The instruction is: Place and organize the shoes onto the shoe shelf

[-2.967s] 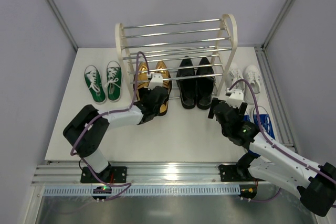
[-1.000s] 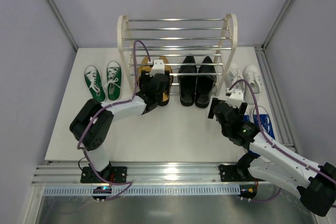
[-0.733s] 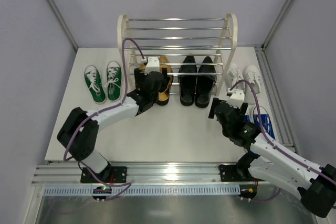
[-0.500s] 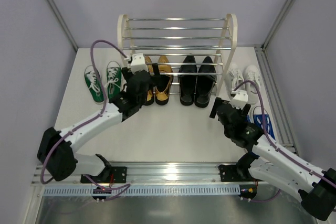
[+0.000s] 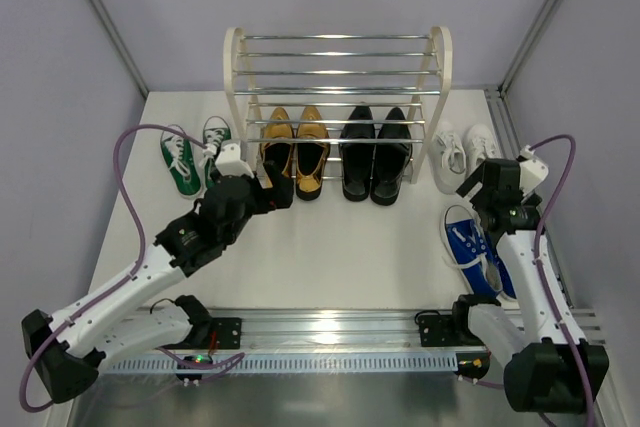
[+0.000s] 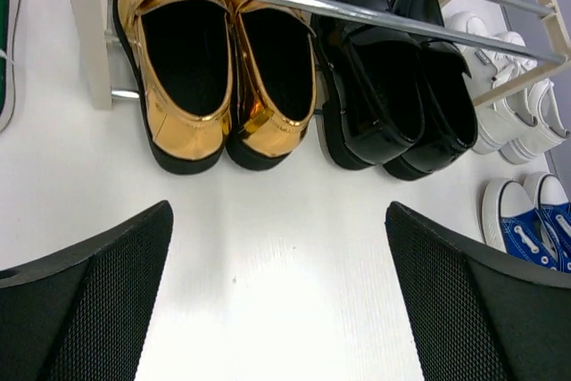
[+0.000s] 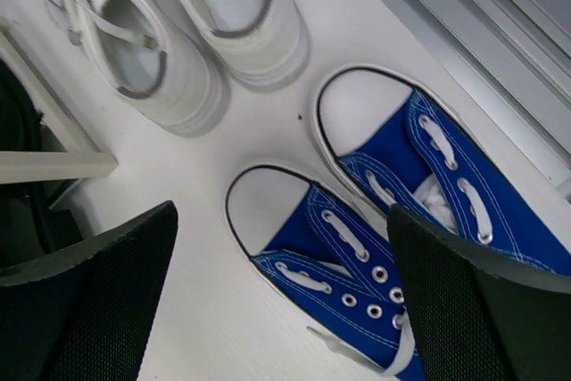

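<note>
The shoe shelf (image 5: 337, 55) stands at the back. Gold loafers (image 5: 294, 150) and black dress shoes (image 5: 374, 152) sit side by side on its lowest rods, heels toward me. My left gripper (image 5: 272, 194) hangs open and empty just in front of the gold loafers (image 6: 219, 69), apart from them; its fingers (image 6: 89, 310) frame bare table. Green sneakers (image 5: 190, 157) lie left of the shelf and white sneakers (image 5: 465, 150) right of it. My right gripper (image 5: 494, 187) is open above the blue sneakers (image 7: 357, 247), near their toes, holding nothing.
The black dress shoes (image 6: 393, 95) are next to the shelf's right side panel (image 7: 53, 163). The white sneakers (image 7: 169, 33) lie just beyond the blue pair. A metal rail (image 7: 482, 24) runs along the table's right edge, close to the blue sneakers.
My left gripper let go of the gold loafers, opened wide and drew back toward the near left. My right arm swung right, over the blue sneakers.
</note>
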Controlling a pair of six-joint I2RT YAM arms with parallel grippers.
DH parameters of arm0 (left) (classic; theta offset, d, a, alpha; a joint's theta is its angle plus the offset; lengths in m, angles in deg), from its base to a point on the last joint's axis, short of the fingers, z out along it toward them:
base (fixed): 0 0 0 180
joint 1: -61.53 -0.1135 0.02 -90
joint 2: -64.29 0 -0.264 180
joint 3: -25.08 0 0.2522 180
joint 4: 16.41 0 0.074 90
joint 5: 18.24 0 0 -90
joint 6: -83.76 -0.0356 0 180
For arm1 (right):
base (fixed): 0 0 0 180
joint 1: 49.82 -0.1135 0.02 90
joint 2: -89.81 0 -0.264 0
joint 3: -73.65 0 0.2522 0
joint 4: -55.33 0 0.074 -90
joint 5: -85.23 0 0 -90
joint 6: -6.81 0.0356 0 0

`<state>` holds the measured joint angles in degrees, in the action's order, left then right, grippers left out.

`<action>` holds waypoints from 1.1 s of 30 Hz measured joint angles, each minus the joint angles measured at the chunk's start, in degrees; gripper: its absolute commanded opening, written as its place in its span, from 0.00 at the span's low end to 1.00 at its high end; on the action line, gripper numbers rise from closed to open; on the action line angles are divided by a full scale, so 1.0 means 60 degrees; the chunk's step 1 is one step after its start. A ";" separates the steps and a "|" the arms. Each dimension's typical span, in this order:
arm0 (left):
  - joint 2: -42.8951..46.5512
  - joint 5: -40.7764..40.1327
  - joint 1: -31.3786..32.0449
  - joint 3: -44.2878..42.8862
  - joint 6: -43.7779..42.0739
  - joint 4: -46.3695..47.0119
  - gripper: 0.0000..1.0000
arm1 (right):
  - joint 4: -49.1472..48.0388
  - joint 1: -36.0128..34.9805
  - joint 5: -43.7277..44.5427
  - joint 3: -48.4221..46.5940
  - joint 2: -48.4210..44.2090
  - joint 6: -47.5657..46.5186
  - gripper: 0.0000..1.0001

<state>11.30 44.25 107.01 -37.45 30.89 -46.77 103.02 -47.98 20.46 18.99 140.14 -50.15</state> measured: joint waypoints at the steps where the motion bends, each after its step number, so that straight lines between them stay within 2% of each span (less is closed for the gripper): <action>1: 0.0171 0.0084 0.0000 0.0138 0.0095 -0.0124 1.00 | 0.0004 0.0117 -0.0182 -0.0368 0.0335 -0.0149 1.00; 10: 0.1002 0.0612 0.0004 0.0907 0.0583 -0.0929 1.00 | -0.0619 0.0561 -0.0703 -0.4339 0.4747 -0.1559 1.00; 15: 0.1621 0.0736 0.0004 0.1075 0.0707 -0.1290 1.00 | -0.1027 0.1009 -0.1286 -0.5056 0.7016 -0.2076 0.96; 20: 0.2382 0.0750 0.0004 0.1293 0.0758 -0.1486 1.00 | -0.1100 0.1060 -0.1898 -0.5060 0.8342 -0.2455 0.89; 23: 0.2718 0.0743 0.0004 0.1464 0.0787 -0.1599 1.00 | -0.1224 0.1049 -0.2171 -0.5056 0.8499 -0.2601 0.81; 27: 0.2881 0.0725 0.0004 0.1548 0.0820 -0.1789 1.00 | -0.1359 0.1045 -0.2361 -0.5009 0.8531 -0.2667 0.56; 29: 0.2940 0.0721 0.0004 0.1570 0.0831 -0.1854 1.00 | -0.1508 0.1045 -0.2408 -0.4849 0.8575 -0.2667 0.51; 32: 0.3042 0.0681 0.0004 0.1654 0.0863 -0.1960 1.00 | -0.1865 0.1071 -0.2433 -0.4503 0.8608 -0.2641 0.38; 33: 0.3096 0.0659 0.0004 0.1672 0.0892 -0.2000 1.00 | -0.2025 0.1078 -0.2433 -0.4371 0.8608 -0.2619 0.26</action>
<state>29.88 48.21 107.03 -27.42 36.24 -58.77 90.87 -41.51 5.86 -7.24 191.79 -65.87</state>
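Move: The white shoes I go for stand side by side about 18 cm ahead of my right hand, barely 2 cm to its right and some 10 cm below. From the same hand, the blue shoes lie roughly 7 cm back, 3 cm right and 11 cm down; the black shoes on the shelf are about 18 cm ahead and 23 cm left. From my left hand the white pair is some 49 cm right, 16 cm ahead and 20 cm down. My right hand swings forward about 15 cm, rising 5 cm at first, then drops some 14 cm onto the white pair, fingers tipping down and turning a little counter-clockwise, and closes to about half-open around the shoes' adjoining inner sides, one finger in each opening. My empty left hand eases back 6 cm, left and down, away from the gold shoes, still open. ##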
